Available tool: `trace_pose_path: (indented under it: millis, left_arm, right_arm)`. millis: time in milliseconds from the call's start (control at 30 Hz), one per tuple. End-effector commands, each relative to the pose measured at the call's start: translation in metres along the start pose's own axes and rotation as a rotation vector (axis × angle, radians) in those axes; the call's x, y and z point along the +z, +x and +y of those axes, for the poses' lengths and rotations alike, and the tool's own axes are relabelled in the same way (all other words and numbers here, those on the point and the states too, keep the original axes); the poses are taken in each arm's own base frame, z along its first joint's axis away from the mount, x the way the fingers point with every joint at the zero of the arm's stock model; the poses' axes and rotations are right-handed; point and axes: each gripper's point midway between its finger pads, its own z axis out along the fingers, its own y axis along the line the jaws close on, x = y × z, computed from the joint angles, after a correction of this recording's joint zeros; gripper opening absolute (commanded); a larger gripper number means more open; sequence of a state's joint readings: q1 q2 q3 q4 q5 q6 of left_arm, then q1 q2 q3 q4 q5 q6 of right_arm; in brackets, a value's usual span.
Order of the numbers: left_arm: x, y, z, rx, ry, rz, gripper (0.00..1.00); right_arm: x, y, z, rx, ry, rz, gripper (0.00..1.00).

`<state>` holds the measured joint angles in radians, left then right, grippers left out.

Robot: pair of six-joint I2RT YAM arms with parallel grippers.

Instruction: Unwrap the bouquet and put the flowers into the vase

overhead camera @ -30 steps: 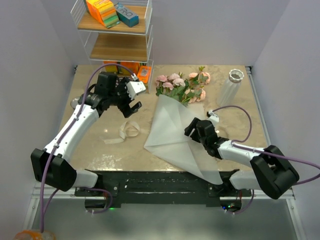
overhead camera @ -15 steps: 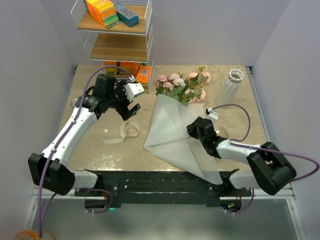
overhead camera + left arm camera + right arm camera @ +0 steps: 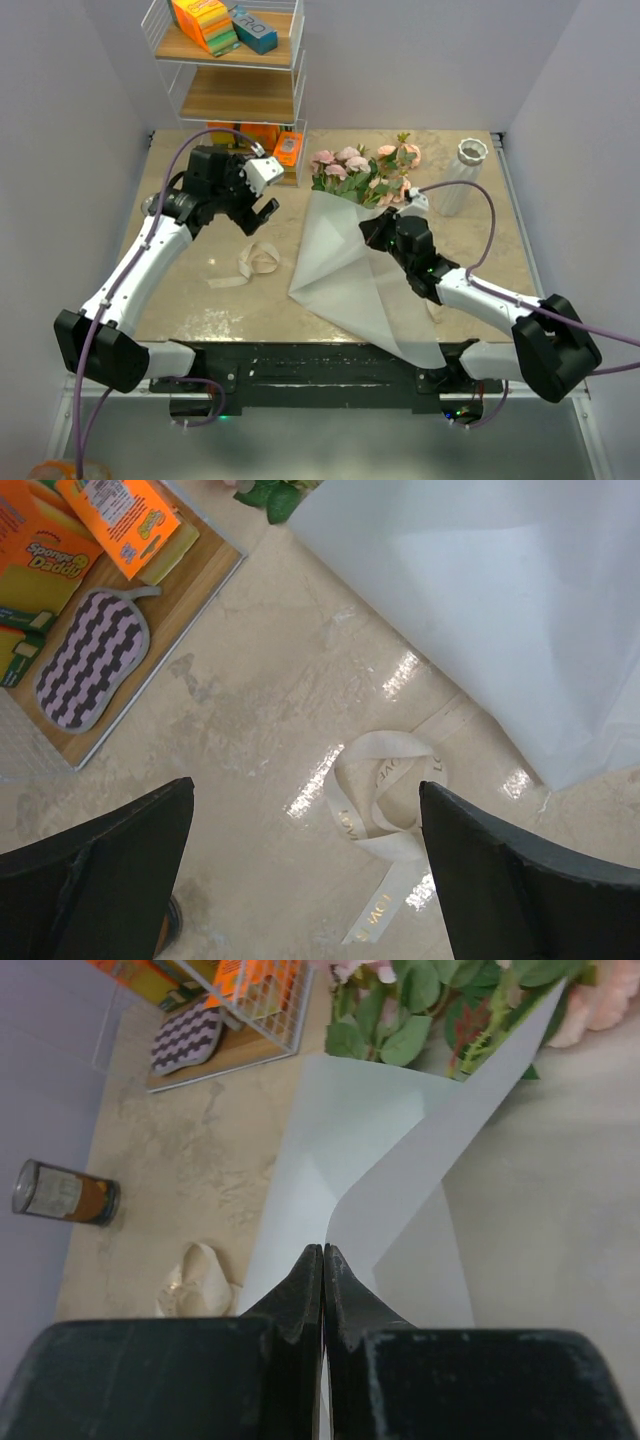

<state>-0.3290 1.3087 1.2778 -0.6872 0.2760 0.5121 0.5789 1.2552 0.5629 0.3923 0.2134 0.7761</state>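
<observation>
The bouquet lies at the back middle of the table: pink flowers (image 3: 365, 172) (image 3: 420, 1010) stick out of the top of a white paper wrap (image 3: 345, 270) (image 3: 370, 1130) that fans out toward the near edge. My right gripper (image 3: 372, 232) (image 3: 323, 1250) is shut on a raised fold of that paper, just below the flower heads. Untied, the cream ribbon (image 3: 255, 262) (image 3: 385, 800) lies on the table left of the paper. My left gripper (image 3: 262, 215) (image 3: 305, 860) hangs open above the ribbon, holding nothing. The white ribbed vase (image 3: 462, 175) stands at the back right.
A wire shelf unit (image 3: 235, 60) with orange sponge packs (image 3: 110, 520) and a striped scrub pad (image 3: 95, 660) stands at the back left. A small metal can (image 3: 60, 1193) sits near the left wall. The paper's tip reaches the near table edge (image 3: 420, 352).
My right gripper has closed on the paper fold and moved farther back toward the flower heads, pulling the fold up. My left gripper shifted slightly and stayed open.
</observation>
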Motion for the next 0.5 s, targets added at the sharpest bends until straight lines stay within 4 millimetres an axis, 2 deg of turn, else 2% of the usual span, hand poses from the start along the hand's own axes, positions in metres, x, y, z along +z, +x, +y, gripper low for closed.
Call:
trace_pose_path:
  millis: [0,33,67,100,133,167,200,233,300,333,467]
  left_arm:
    - [-0.017,-0.031,0.031,-0.049,-0.139,-0.07,0.99]
    - [-0.018,-0.032,0.033,-0.058,-0.146,-0.07,0.99]
    - [-0.019,-0.033,0.035,-0.072,-0.154,-0.077,0.99]
    - [-0.021,-0.036,0.038,-0.079,-0.166,-0.084,0.99]
    - [-0.022,-0.037,0.042,-0.084,-0.175,-0.085,0.99]
    - [-0.023,-0.037,0.044,-0.096,-0.179,-0.086,0.99]
    - [-0.026,-0.039,0.046,-0.097,-0.186,-0.093,0.99]
    - [-0.027,-0.039,0.047,-0.099,-0.192,-0.09,0.99]
    - [-0.028,-0.038,0.048,-0.094,-0.2,-0.084,0.99]
    - [-0.029,-0.037,0.049,-0.094,-0.204,-0.078,0.99]
    - [-0.028,-0.031,0.053,-0.095,-0.225,-0.057,0.99]
  right_arm:
    - [0.003,-0.023,0.065,-0.066,-0.191,-0.031,0.0]
    - [0.003,-0.027,0.086,-0.078,-0.232,-0.033,0.0]
    - [0.004,-0.025,0.095,-0.092,-0.251,-0.026,0.0]
    - [0.011,-0.015,0.1,-0.12,-0.258,0.001,0.0]
    - [0.01,-0.015,0.123,-0.132,-0.303,0.003,0.0]
    - [0.012,-0.012,0.131,-0.14,-0.316,0.016,0.0]
    - [0.02,0.002,0.133,-0.154,-0.317,0.053,0.0]
    - [0.02,0.002,0.151,-0.154,-0.352,0.054,0.0]
    - [0.03,0.019,0.157,-0.165,-0.354,0.093,0.02]
    - [0.03,0.022,0.172,-0.168,-0.385,0.101,0.02]
    - [0.039,0.044,0.199,-0.187,-0.444,0.153,0.07]
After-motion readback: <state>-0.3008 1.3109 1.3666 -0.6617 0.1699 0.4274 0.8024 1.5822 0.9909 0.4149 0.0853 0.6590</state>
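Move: The wrapping paper is already pinched by its raised edge in the right hand. That hand heads for the sheet's left edge, about 16 cm to its left, 3 cm ahead and 14 cm below. The flowers lie some 20 cm ahead and 11 cm down. The ribbon is 27 cm to the left, level ahead and 14 cm below. From the left hand the sheet's left edge is about 8 cm right, 3 cm ahead, 21 cm below. The raised paper edge stays pinched in the shut right fingers and is swept some 16 cm left, across its own sheet towards the left gripper, climbing about 6 cm on the way, while the right hand turns about 20 degrees counter-clockwise. The left hand, still wide open and empty, rises some 4 cm and eases a little forward and left. ##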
